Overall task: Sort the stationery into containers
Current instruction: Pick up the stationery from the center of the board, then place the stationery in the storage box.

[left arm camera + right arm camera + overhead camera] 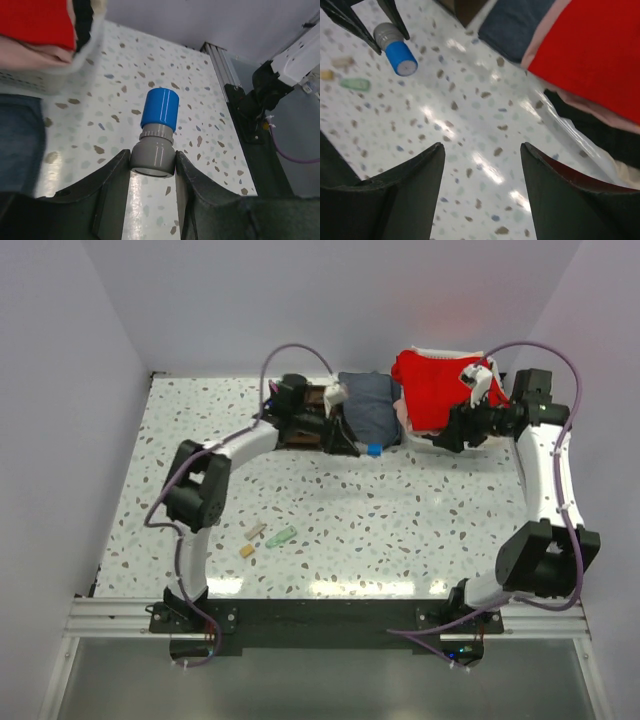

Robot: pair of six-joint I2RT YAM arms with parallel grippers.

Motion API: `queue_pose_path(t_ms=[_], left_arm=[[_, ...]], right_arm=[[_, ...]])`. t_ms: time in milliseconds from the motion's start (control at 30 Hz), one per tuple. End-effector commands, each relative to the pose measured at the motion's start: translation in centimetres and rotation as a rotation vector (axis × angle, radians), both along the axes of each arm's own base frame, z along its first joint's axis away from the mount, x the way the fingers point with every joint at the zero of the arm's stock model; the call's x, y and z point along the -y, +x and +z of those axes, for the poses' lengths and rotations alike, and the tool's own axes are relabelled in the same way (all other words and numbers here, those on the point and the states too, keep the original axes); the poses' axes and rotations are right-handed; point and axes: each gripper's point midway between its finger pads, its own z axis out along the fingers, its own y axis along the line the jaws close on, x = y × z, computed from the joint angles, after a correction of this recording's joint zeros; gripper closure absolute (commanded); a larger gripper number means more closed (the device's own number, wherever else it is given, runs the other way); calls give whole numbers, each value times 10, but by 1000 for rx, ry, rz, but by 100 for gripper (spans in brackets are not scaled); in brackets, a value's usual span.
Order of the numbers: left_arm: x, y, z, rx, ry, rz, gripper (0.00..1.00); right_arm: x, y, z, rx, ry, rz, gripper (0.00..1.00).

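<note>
My left gripper [152,165] is shut on a grey glue stick with a blue cap [160,107], holding it above the speckled table. In the top view this gripper [358,443] is at the back centre, the blue cap [374,449] sticking out to its right, beside the dark brown organizer [314,400], which the arm mostly hides. My right gripper [482,150] is open and empty over bare table; in the top view it [438,436] is below the red cloth. A pale green piece [281,537] and two tan blocks [255,532] [247,551] lie at front left.
A folded dark blue cloth [370,405] lies right of the organizer. A red cloth [435,390] sits on pink and dark clothes in a white mesh basket [50,80] at the back right. Grey walls enclose the table on three sides.
</note>
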Motion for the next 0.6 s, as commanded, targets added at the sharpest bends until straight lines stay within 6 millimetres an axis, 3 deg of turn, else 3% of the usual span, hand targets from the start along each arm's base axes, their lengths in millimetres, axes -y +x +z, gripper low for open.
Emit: queue_pose_path(t_ms=[0, 67, 100, 133, 233, 300, 333, 367, 400, 567], left_arm=[[-54, 6, 133, 74, -201, 86, 100], [-69, 21, 153, 108, -221, 172, 100], [-73, 27, 157, 131, -226, 203, 100], [-77, 33, 160, 143, -224, 231, 100], [-75, 45, 160, 174, -215, 279, 100], [-71, 48, 151, 191, -202, 278, 100], [-66, 46, 147, 172, -181, 271, 100], [-63, 50, 140, 184, -170, 276, 100], [-59, 49, 138, 186, -165, 272, 100], [-33, 45, 128, 219, -140, 246, 100]], right_arm=[[-50, 21, 45, -151, 445, -25, 34], [-67, 32, 61, -286, 646, -117, 33], [-71, 45, 62, -280, 679, -110, 32], [-90, 45, 65, -313, 681, -89, 32], [-121, 59, 78, -368, 720, -71, 31], [-124, 74, 98, -324, 726, -87, 30], [-123, 86, 93, -348, 735, -117, 30], [-122, 93, 103, -321, 738, -123, 30], [-132, 94, 104, -326, 734, -107, 30], [-135, 95, 91, -401, 768, -132, 31]])
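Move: The glue stick is already in the left fingers, its middle about 3 cm to their right; the open right gripper is some 18 cm right of the left hand and 7 cm higher. From the right hand the stick lies about 15 cm left, 1 cm back and 7 cm down; the navy cloth 13 cm left and 10 cm ahead, the basket 9 cm right and 14 cm ahead, both well below. The brown organizer stands 13 cm left and 9 cm ahead of the left hand, lower. Left hand lifts the glue stick about 17 cm, then dips; open right hand sweeps left and forward towards it. ##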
